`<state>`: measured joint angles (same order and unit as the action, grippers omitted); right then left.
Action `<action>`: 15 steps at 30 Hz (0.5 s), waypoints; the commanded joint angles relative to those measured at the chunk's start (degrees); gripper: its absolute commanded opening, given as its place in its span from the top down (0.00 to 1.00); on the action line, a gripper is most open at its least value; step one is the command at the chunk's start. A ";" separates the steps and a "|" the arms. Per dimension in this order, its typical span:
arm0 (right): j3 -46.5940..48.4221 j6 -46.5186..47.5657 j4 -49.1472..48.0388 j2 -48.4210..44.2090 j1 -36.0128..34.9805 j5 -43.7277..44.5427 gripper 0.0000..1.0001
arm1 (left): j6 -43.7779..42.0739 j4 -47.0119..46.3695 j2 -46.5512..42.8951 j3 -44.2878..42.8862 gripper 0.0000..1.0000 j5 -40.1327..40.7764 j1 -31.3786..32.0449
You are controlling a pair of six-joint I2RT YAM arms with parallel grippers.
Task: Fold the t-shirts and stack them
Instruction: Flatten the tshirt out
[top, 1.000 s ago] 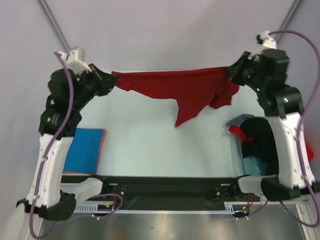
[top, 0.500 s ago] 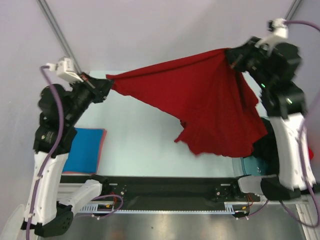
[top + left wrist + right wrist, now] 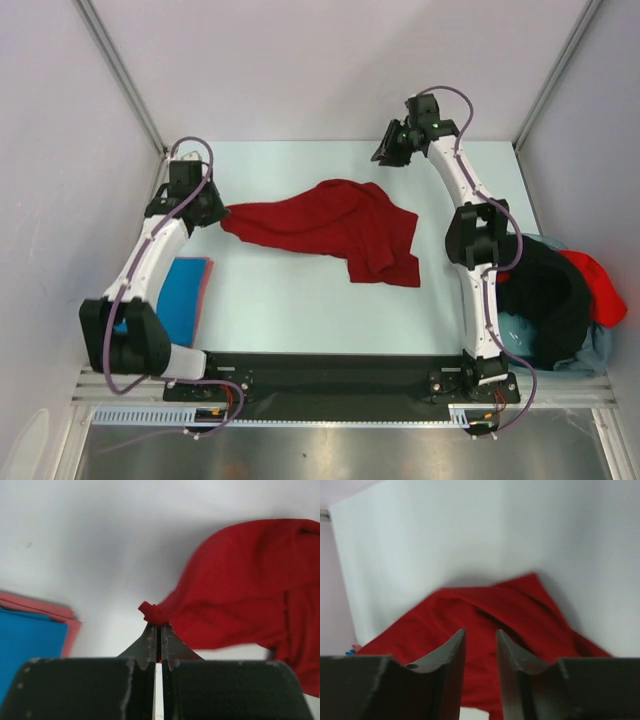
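A dark red t-shirt (image 3: 330, 225) lies crumpled across the middle of the table. My left gripper (image 3: 218, 211) is shut on the shirt's left corner; in the left wrist view a small tuft of red cloth (image 3: 152, 612) shows at the tips of the left gripper (image 3: 159, 626). My right gripper (image 3: 385, 152) hovers open near the back of the table, apart from the shirt. Through the right gripper (image 3: 480, 632) with nothing between its fingers I see the red cloth (image 3: 485, 610) below. A folded bright blue t-shirt (image 3: 180, 298) lies at the left on a folded reddish one.
A heap of unfolded shirts sits at the right edge: black (image 3: 545, 300), bright red (image 3: 602, 288) and pale grey-blue (image 3: 590, 352). The right arm's links stretch over the table's right side. White walls close in the back and sides.
The shirt hung spread in the air between both grippers. Now the right gripper has opened and let go, the shirt has dropped onto the table, and both arms have lowered.
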<state>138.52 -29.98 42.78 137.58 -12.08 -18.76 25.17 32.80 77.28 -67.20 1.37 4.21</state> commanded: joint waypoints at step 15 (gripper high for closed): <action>-54.47 13.89 6.11 -36.31 -1.19 -6.11 0.42 | -5.66 2.01 2.27 3.82 0.28 -6.45 -2.98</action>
<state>92.16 -18.61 50.68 103.55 -12.19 -21.54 19.00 34.13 84.14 -65.49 -0.89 0.62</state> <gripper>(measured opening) 0.574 0.703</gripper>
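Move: The left hand still holds the t-shirt's left end; the spot for laying it is nearly under that hand, about 15 cm below and 2 cm to its left. The blue stack lies some 15 cm back and 12 cm left of that hand, the t-shirt's middle about 6 cm ahead and 27 cm right. From the empty right hand, the near right end lies roughly 23 cm back, 5 cm right and 14 cm below, the t-shirt's middle 11 cm back and 8 cm left. Lower the left gripper about 6 cm, easing slightly left and tipping its fingers some 10 degrees further down, and open it wide to let go of the t-shirt's left end. Meanwhile sweep the right gripper back about 20 cm and a little to the right, nearly level above the t-shirt, towards its near right end; open its fingers further, tipping them down. ##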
